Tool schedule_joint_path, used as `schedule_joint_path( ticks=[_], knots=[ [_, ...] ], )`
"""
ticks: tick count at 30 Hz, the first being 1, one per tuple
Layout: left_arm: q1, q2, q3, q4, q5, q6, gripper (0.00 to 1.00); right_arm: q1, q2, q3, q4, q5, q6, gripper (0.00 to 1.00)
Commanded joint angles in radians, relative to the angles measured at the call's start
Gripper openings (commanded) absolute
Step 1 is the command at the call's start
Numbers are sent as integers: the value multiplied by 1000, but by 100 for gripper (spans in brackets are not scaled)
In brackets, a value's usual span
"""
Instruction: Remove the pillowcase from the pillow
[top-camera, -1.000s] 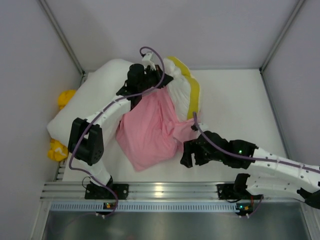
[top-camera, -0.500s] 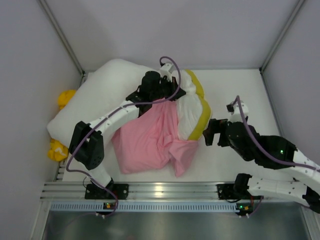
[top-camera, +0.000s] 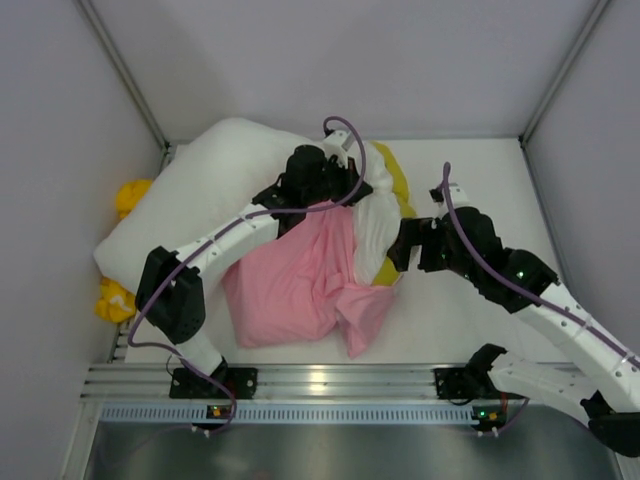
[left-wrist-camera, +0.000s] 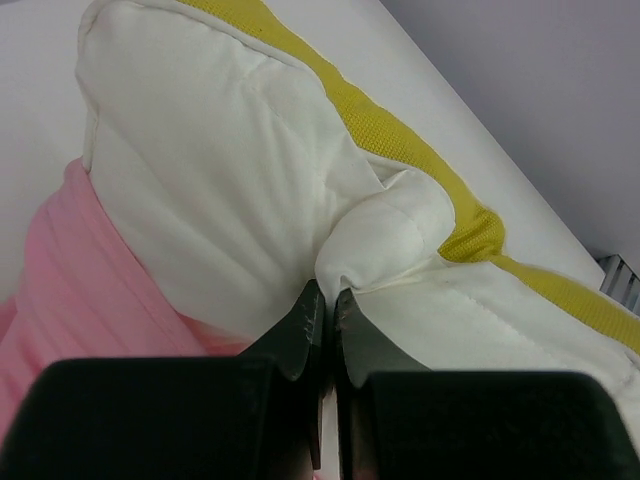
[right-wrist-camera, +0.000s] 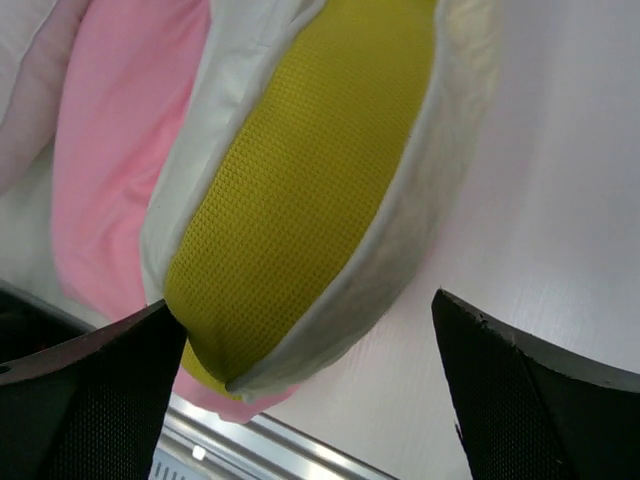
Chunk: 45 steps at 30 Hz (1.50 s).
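The pink pillowcase (top-camera: 295, 285) lies crumpled in the middle of the table, still over the near end of the pillow (top-camera: 375, 215), a white one with a yellow band. My left gripper (top-camera: 352, 192) is at the pillow's far end. In the left wrist view the gripper (left-wrist-camera: 325, 292) is shut on a pinch of the white pillow (left-wrist-camera: 220, 180) fabric beside the yellow band (left-wrist-camera: 445, 215). My right gripper (top-camera: 402, 245) is wide open at the pillow's right edge. In the right wrist view its fingers (right-wrist-camera: 95, 395) flank the yellow band (right-wrist-camera: 310, 170) without gripping; the pillowcase (right-wrist-camera: 115, 150) shows at left.
A plain white pillow (top-camera: 195, 190) lies at the back left under the left arm. Yellow cloth (top-camera: 130, 196) shows at its left side, with more (top-camera: 112, 298) nearer. A metal rail (top-camera: 320, 380) runs along the front edge; grey walls (top-camera: 60, 120) close in.
My right gripper moved away from the pillowcase's near corner, opened wide and swung up to the pillow's right edge. The left gripper dragged the pillow rightward, baring more of it from the pillowcase.
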<state>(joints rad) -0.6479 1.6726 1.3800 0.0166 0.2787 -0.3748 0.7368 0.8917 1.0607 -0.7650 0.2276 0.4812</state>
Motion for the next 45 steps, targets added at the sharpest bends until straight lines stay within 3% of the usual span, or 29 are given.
schedule_joint_path(
  ticks=[1, 7, 10, 12, 13, 14, 15, 17, 18, 20, 25, 28, 31, 36, 45],
  knots=[
    [4, -57, 7, 16, -9, 19, 0, -30, 38, -39, 185, -273, -12, 99],
    [4, -48, 10, 16, 2, 27, 0, -36, 47, -106, 369, -467, 26, 100],
    [4, -50, 13, 16, 16, 28, 0, -37, 62, -128, 405, -453, 54, 97],
    [2, -54, 10, 16, 30, 27, 0, -37, 76, -139, 392, -409, 62, 69],
    [2, -57, 7, 16, 37, 28, 0, -37, 82, -145, 392, -398, 68, 25],
    [2, -60, 7, 13, 43, 33, 5, -37, 84, -151, 391, -374, 72, 3],
    [1, -73, 14, -12, 36, 37, 36, -37, 82, -165, 383, -360, 79, 0],
    [-12, -92, 28, -79, -2, 66, 67, -37, 66, -183, 385, -335, 86, 0],
    [-18, -124, 37, -148, -33, 82, 99, -37, 55, -205, 377, -321, 89, 0],
    [-56, -195, 62, -243, -200, 126, 99, -39, 6, -247, 375, -292, 106, 0],
    [-168, -382, -5, -305, -311, 151, 99, -54, -60, -306, 356, -234, 154, 0],
    [-287, -476, -134, -305, -305, 125, 99, -73, -91, -298, 329, -195, 175, 0],
    [-401, -540, -297, -300, -396, 125, 99, -94, -105, -275, 314, -195, 183, 0],
    [-555, -490, -447, -290, -661, 146, 99, -103, -91, -246, 314, -223, 180, 0],
    [-662, -303, -455, -320, -960, 102, 99, -117, -155, -236, 291, -272, 172, 0]
  ],
)
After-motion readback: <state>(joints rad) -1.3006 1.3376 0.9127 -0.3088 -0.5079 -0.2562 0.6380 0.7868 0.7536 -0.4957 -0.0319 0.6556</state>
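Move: From the left hand, which still pinches the far end of the yellow-banded pillow, the pink pillowcase's hem lies about 20 cm back, 2 cm left and 14 cm below; the banded pillow's near end is some 17 cm back, 5 cm right and 10 cm below. From the open right hand, that near end lies about 7 cm left, 1 cm back and 3 cm lower; the hem is roughly 10 cm left, 6 cm back and 10 cm lower. Slide the open right gripper about 7 cm left, turning it slightly counter-clockwise, pinch the near yellow-banded end, then carry it a few cm right and down and keep hold. Once it is pinched, open the left gripper to let go of the pillow's far end, lift and swing it back some 20 cm, then drop it steeply over the pink hem, tipping the fingers down. ##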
